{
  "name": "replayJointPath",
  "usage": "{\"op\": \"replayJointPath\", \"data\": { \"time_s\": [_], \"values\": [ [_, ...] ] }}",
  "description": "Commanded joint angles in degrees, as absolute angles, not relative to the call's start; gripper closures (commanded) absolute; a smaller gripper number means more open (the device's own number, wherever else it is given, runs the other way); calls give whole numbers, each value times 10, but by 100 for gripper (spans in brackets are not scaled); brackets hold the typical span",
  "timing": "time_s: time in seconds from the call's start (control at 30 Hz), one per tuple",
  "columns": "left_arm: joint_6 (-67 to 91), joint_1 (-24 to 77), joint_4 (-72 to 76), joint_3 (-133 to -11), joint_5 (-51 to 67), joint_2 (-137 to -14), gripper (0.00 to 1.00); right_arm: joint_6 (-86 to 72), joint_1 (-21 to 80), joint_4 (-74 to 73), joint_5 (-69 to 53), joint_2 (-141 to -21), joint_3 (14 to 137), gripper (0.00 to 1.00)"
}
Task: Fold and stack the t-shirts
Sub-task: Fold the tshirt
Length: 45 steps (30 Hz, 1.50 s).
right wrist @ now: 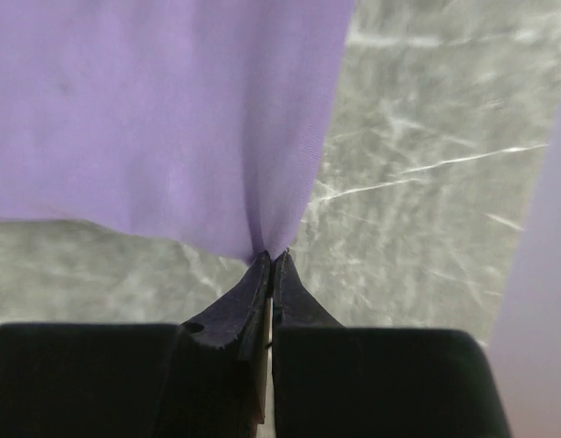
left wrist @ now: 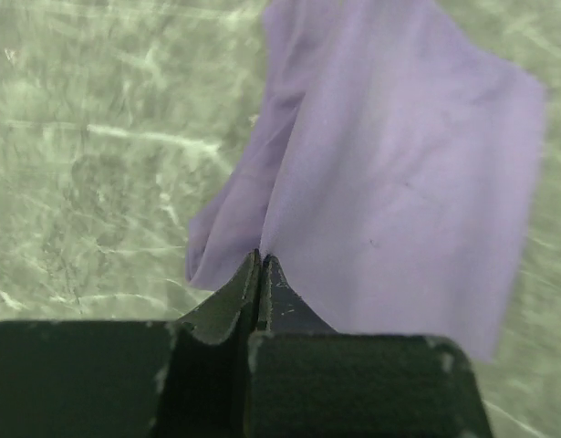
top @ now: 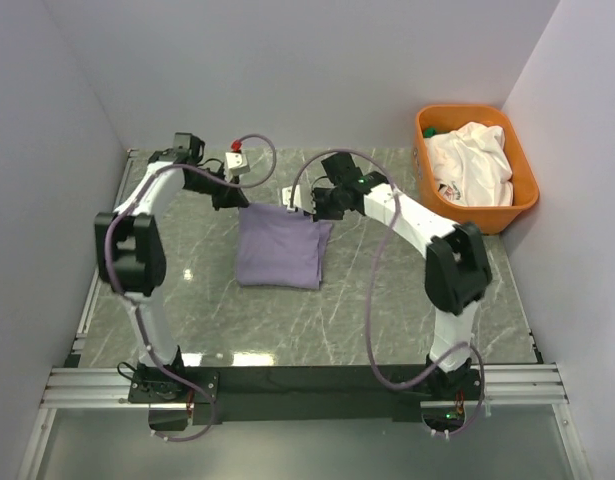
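Observation:
The lavender t-shirt (top: 279,247) lies partly folded in the middle of the table, its far edge lifted. My left gripper (top: 235,199) is shut on its far left corner; in the left wrist view the cloth (left wrist: 399,173) hangs from the gripper (left wrist: 261,258). My right gripper (top: 318,208) is shut on the far right corner; in the right wrist view the cloth (right wrist: 161,109) hangs from the gripper (right wrist: 274,257). The white t-shirt (top: 472,163) lies crumpled in the orange tub (top: 522,195) at the far right.
The grey marble table (top: 387,310) has white walls on three sides. The small white block with a red top (top: 235,159) is the wrist camera on my left arm. A metal rail (top: 307,385) runs along the near edge.

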State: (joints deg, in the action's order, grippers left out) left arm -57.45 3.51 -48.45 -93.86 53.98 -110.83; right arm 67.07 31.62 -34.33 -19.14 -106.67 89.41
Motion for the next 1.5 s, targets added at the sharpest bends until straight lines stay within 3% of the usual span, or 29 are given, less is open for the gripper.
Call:
{"op": "replayJointPath", "data": {
  "time_s": [0.0, 0.13, 0.33, 0.53, 0.67, 0.77, 0.97, 1.13, 1.2, 1.3, 1.33, 1.37, 1.47],
  "values": [
    [-549, 38, -483, -1030, 524, -1188, 99, 709, 297, -367, -178, -1133, 948, 100],
    [-547, 49, -518, -1094, 492, -1295, 99, 716, 294, -363, -155, -1198, 962, 100],
    [-486, 68, -434, -1062, 455, -1313, 99, 692, 294, -331, -109, -1225, 948, 100],
    [-470, 75, -438, -996, 468, -1241, 99, 667, 293, -321, -87, -1228, 956, 100],
    [-456, 76, -408, -911, 480, -1152, 99, 645, 291, -311, -96, -1186, 931, 100],
    [-425, 76, -389, -913, 490, -1125, 99, 618, 287, -311, -104, -1146, 916, 100],
    [-392, 78, -363, -966, 489, -1185, 99, 613, 280, -297, -70, -1143, 899, 100],
    [-364, 80, -352, -1015, 466, -1270, 99, 604, 272, -317, -40, -1223, 972, 100],
    [-346, 80, -346, -1035, 458, -1298, 95, 600, 273, -320, -29, -1247, 1000, 100],
    [-336, 80, -351, -1054, 438, -1314, 85, 596, 274, -320, -12, -1266, 1017, 85],
    [-329, 79, -347, -1055, 428, -1314, 79, 585, 273, -316, -6, -1269, 1020, 72],
    [-325, 78, -348, -1056, 420, -1313, 68, 576, 272, -315, -1, -1272, 1034, 67],
    [-278, 49, -333, -1058, 414, -1293, 58, 528, 271, -315, 26, -1261, 1061, 58]
  ]
}}
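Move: Each hand pinches a far corner of the t-shirt's raised upper layer, some 12 cm above the table. From the left hand, the lower layer's far left corner lies about 5 cm ahead and 2 cm right; from the right hand, its far right corner is about 6 cm ahead and 4 cm right. The near fold's middle is roughly 14 cm back and 8 cm right of the left hand, 12 cm back and 10 cm left of the right. Keep both grippers shut on the upper layer's corners and lower them about 11 cm while easing forward onto the lower layer's far edge. Lift again, the left some 8 cm after a short pull back, the right less, then bring both forward and down, drifting right. Open the fingers partway at the table, turning the right clockwise and the left counter-clockwise. ##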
